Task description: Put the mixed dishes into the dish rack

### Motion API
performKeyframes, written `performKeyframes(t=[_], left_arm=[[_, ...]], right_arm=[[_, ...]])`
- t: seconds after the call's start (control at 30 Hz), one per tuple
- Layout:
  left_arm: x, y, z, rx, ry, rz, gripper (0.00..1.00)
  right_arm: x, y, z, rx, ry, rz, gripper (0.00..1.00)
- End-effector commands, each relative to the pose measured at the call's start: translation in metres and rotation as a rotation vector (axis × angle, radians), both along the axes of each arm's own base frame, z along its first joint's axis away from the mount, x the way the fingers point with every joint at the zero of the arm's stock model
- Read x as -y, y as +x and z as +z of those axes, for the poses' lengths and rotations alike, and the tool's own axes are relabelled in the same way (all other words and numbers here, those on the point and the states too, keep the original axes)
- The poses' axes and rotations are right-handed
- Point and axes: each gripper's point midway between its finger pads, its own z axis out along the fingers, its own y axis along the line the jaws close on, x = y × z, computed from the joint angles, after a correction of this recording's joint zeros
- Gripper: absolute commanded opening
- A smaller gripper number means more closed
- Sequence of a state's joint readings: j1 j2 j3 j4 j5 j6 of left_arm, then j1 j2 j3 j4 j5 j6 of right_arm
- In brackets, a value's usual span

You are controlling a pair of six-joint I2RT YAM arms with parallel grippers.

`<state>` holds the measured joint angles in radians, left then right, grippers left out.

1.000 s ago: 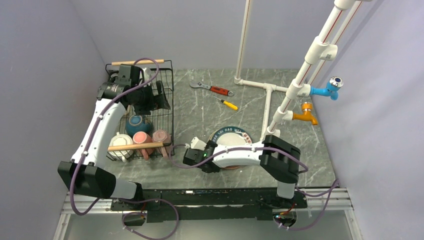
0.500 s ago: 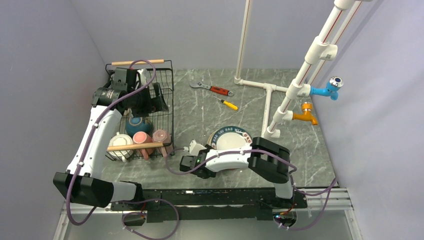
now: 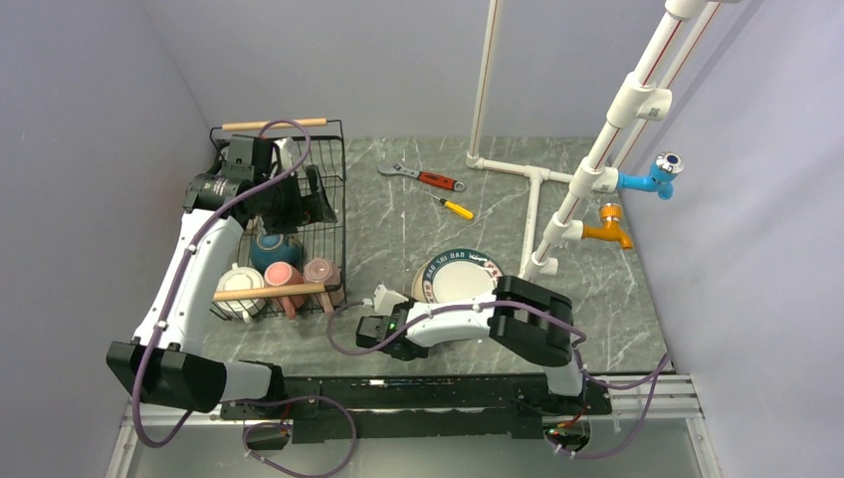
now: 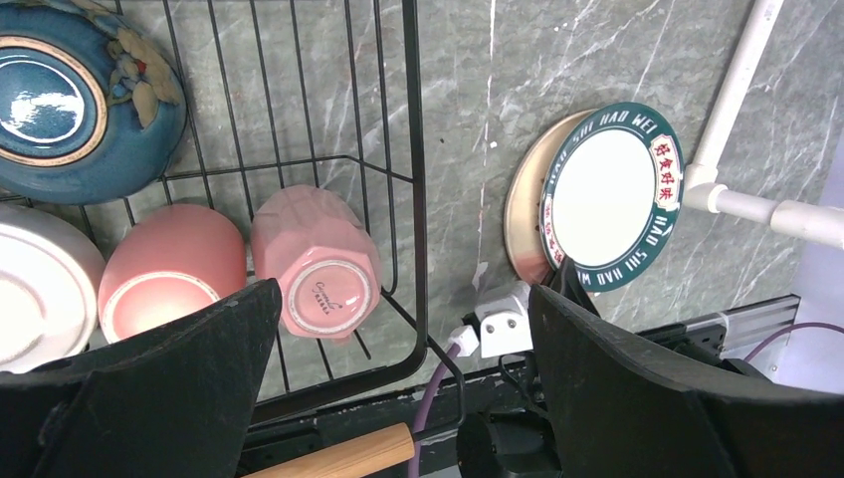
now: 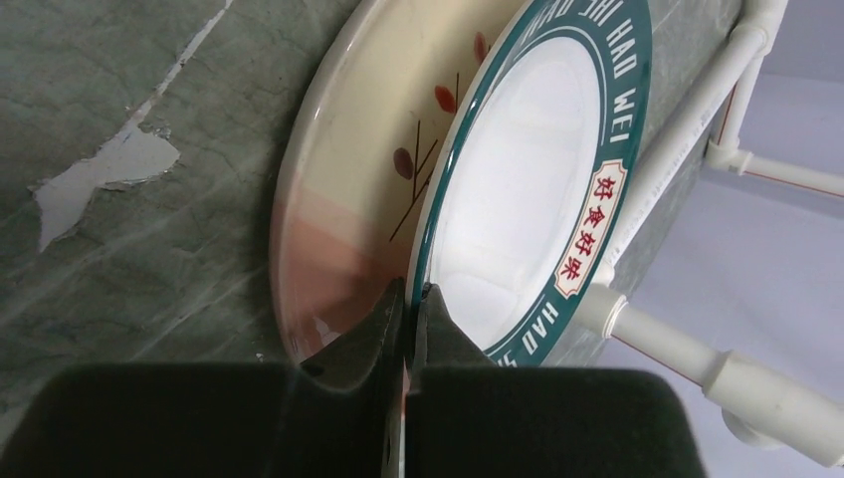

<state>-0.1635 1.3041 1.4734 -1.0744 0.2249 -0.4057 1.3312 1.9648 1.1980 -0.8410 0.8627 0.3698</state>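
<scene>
The black wire dish rack holds the teal bowl, a white mug and two pink mugs. They also show in the left wrist view: the bowl, the white mug, the pink mugs. My left gripper hangs open and empty over the rack. My right gripper is shut on the near rim of the lettered-rim plate, tilting it up off the orange-red plate beneath it.
A red-handled wrench and a yellow-handled screwdriver lie at the back of the table. The white pipe frame with a blue tap and an orange tap stands right behind the plates.
My right wrist has drawn back to the left and toward the near edge, keeping hold of the lettered plate's rim. My left arm shifted slightly over the rack, then stayed still.
</scene>
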Motion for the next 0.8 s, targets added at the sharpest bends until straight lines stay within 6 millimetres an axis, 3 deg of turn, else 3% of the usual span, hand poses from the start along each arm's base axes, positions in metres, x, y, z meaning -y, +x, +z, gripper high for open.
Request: performKeyframes(t=[0.0,0.17,0.33,0.53,0.77], left_arm=[[0.010,0.005,0.008,0.019,-0.048,-0.023,0.99],[0.025,0.007,0.004,-0.010,-0.125,-0.045,0.99],[0.041,0.010,0.005,-0.031,-0.223,-0.062,0.99],[0.069,0.007,0.008,-0.091,-0.419,-0.089,0.99],[0.107,0.003,0.006,-0.172,-0.615,-0.113,0.95]], right_arm=[[-0.023,0.001,0.025,-0.023,0.116,0.025,0.00],[-0.038,0.000,0.040,-0.086,0.228,0.061,0.00],[-0.060,-0.007,0.076,-0.135,0.403,0.140,0.00],[-0.059,-0.018,0.109,-0.172,0.540,0.179,0.00],[-0.039,-0.017,0.145,-0.125,0.680,0.124,0.00]])
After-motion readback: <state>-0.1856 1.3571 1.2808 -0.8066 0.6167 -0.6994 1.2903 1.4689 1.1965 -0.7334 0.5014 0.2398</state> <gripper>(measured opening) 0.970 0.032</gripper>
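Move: The teal-rimmed plate, which I already pinch by its near-left rim with my right hand, has its middle about 5 cm ahead and 6 cm right of that hand. The pink-and-cream plate lies under it, 3 cm ahead, 5 cm right. My open left gripper is 13 cm ahead, 18 cm left, some 22 cm higher. From my left hand, the teal-rimmed plate is 8 cm back, 24 cm right, 23 cm below; the pink cup 12 cm back, 2 cm left. Keeping the rim pinched, I raise the teal-rimmed plate with my right hand about 12 cm, off the pink-and-cream plate, veering left towards my left gripper and rolling its left side up some 30 degrees, so that the fingers swing leftward. Meanwhile my wide-open left hand moves right from the rack towards the plate, speeding up, its fingers tilting to point rightward. ##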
